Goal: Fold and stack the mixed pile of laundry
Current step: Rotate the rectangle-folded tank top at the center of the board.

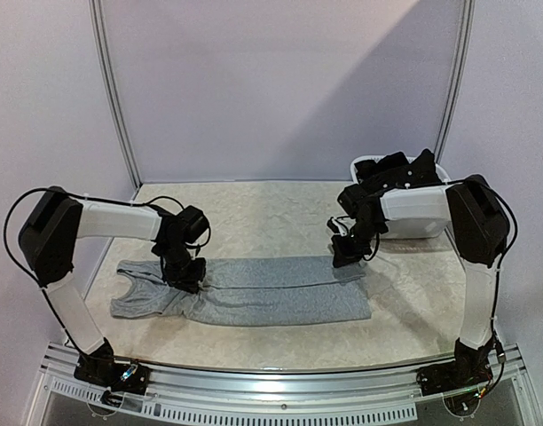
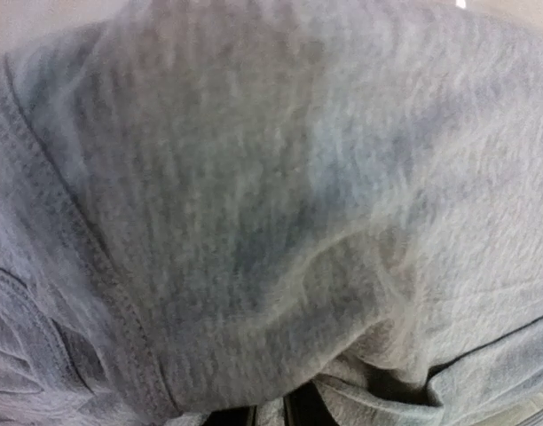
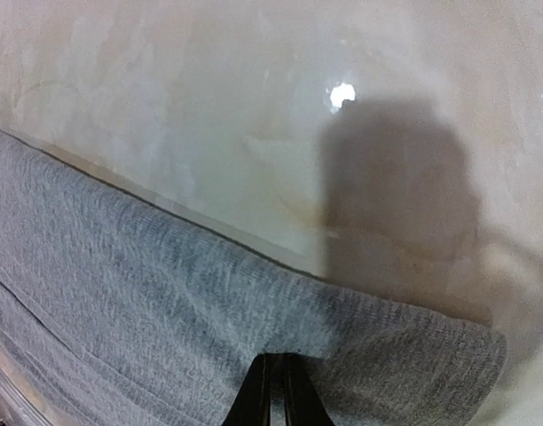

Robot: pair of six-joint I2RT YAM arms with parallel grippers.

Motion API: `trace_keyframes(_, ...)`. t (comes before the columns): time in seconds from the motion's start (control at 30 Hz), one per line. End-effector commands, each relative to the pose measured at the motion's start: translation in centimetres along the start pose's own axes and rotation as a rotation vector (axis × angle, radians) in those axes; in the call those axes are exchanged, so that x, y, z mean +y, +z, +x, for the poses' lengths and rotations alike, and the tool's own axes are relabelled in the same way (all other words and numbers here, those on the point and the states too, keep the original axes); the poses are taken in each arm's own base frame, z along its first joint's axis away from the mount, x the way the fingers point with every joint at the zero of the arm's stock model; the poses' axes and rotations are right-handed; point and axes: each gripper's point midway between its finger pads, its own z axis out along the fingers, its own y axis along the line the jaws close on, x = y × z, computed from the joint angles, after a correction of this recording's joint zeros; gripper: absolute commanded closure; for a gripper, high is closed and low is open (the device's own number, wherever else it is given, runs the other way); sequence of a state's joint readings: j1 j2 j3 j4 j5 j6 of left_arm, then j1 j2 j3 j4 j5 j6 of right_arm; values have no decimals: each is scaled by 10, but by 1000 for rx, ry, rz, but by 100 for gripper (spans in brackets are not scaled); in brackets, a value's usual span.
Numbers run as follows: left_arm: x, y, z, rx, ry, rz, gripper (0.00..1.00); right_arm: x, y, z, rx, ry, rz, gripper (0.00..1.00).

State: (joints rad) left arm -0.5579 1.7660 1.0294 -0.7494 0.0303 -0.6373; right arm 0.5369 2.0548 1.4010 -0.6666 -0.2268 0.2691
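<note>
A light grey sleeveless top [image 1: 271,297] lies lengthwise across the table, its neck and armholes toward the left. My left gripper [image 1: 187,273] is down on the middle of the top's width near the shoulder end. In the left wrist view the grey knit [image 2: 280,177] fills the picture, and my left gripper [image 2: 271,415] is shut with cloth bunched between its dark fingers. At the hem end, my right gripper [image 1: 347,257] sits on the far edge. The right wrist view has the grey top [image 3: 165,311] under my right gripper [image 3: 277,395], which is pinched shut on a thin fold.
A white laundry basket [image 1: 427,226] stands at the back right behind the right arm, with a black garment [image 1: 391,169] heaped in it. Pale marbled tabletop [image 1: 263,217] stretches behind the top. Booth walls rise at the back and sides.
</note>
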Motion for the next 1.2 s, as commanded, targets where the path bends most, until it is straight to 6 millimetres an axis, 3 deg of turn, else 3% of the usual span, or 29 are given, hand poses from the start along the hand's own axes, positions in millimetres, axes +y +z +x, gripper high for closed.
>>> trace_keyframes(0.0, -6, 21, -26, 15, 83, -42, 87, -27, 18, 71, 207, 78, 94, 93)
trace_keyframes(0.17, -16, 27, -85, 6, 96, -31, 87, -22, 12, 91, 242, 103, 69, 92)
trace_keyframes(0.37, -46, 35, -156, 9, 195, -32, 87, 10, 16, 109, 287, 38, 17, 92)
trace_keyframes(0.57, -76, 47, -211, -30, 196, 48, 86, 65, 30, 122, 305, 6, -57, 92)
trace_keyframes(0.77, -109, 60, -236, -83, 150, 243, 81, 150, 32, 131, 323, -149, -185, 91)
trace_keyframes(0.83, -118, 58, -242, -107, 146, 290, 80, 170, 33, 133, 333, -233, -185, 91)
trace_keyframes(0.97, -123, 35, -254, -176, 154, 305, 78, 160, 31, 132, 327, -271, -102, 91)
trace_keyframes(1.17, -102, -17, -253, -268, 169, 235, 64, 140, -4, 120, 275, -320, -11, 91)
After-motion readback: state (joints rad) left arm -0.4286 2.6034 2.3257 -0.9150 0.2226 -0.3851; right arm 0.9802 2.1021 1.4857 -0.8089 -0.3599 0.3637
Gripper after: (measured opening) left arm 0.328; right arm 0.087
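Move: Your left hand sits on the shoulder end of the tank top. Its goal is the bare far board, roughly 25 cm ahead and 11 cm to its right; the tank top's middle lies about 13 cm to its right and 1 cm back. Your right hand sits at the far hem corner, bound for the tank top's near edge some 18 cm back and 13 cm left. The tank top's middle is 26 cm left and 9 cm back of this hand, and the laundry basket 15 cm ahead and 18 cm right. Swing the tank top clockwise across the board, both grippers keeping their pinch low at the surface. Drag the shoulder end forward about 26 cm and 11 cm right with the left hand, tilting that wrist some 20 degrees and starting to open its fingers at the finish. Meanwhile draw the hem corner back some 17 cm with the right, sweeping left from partway on and turning that wrist about 20 degrees counter-clockwise. ##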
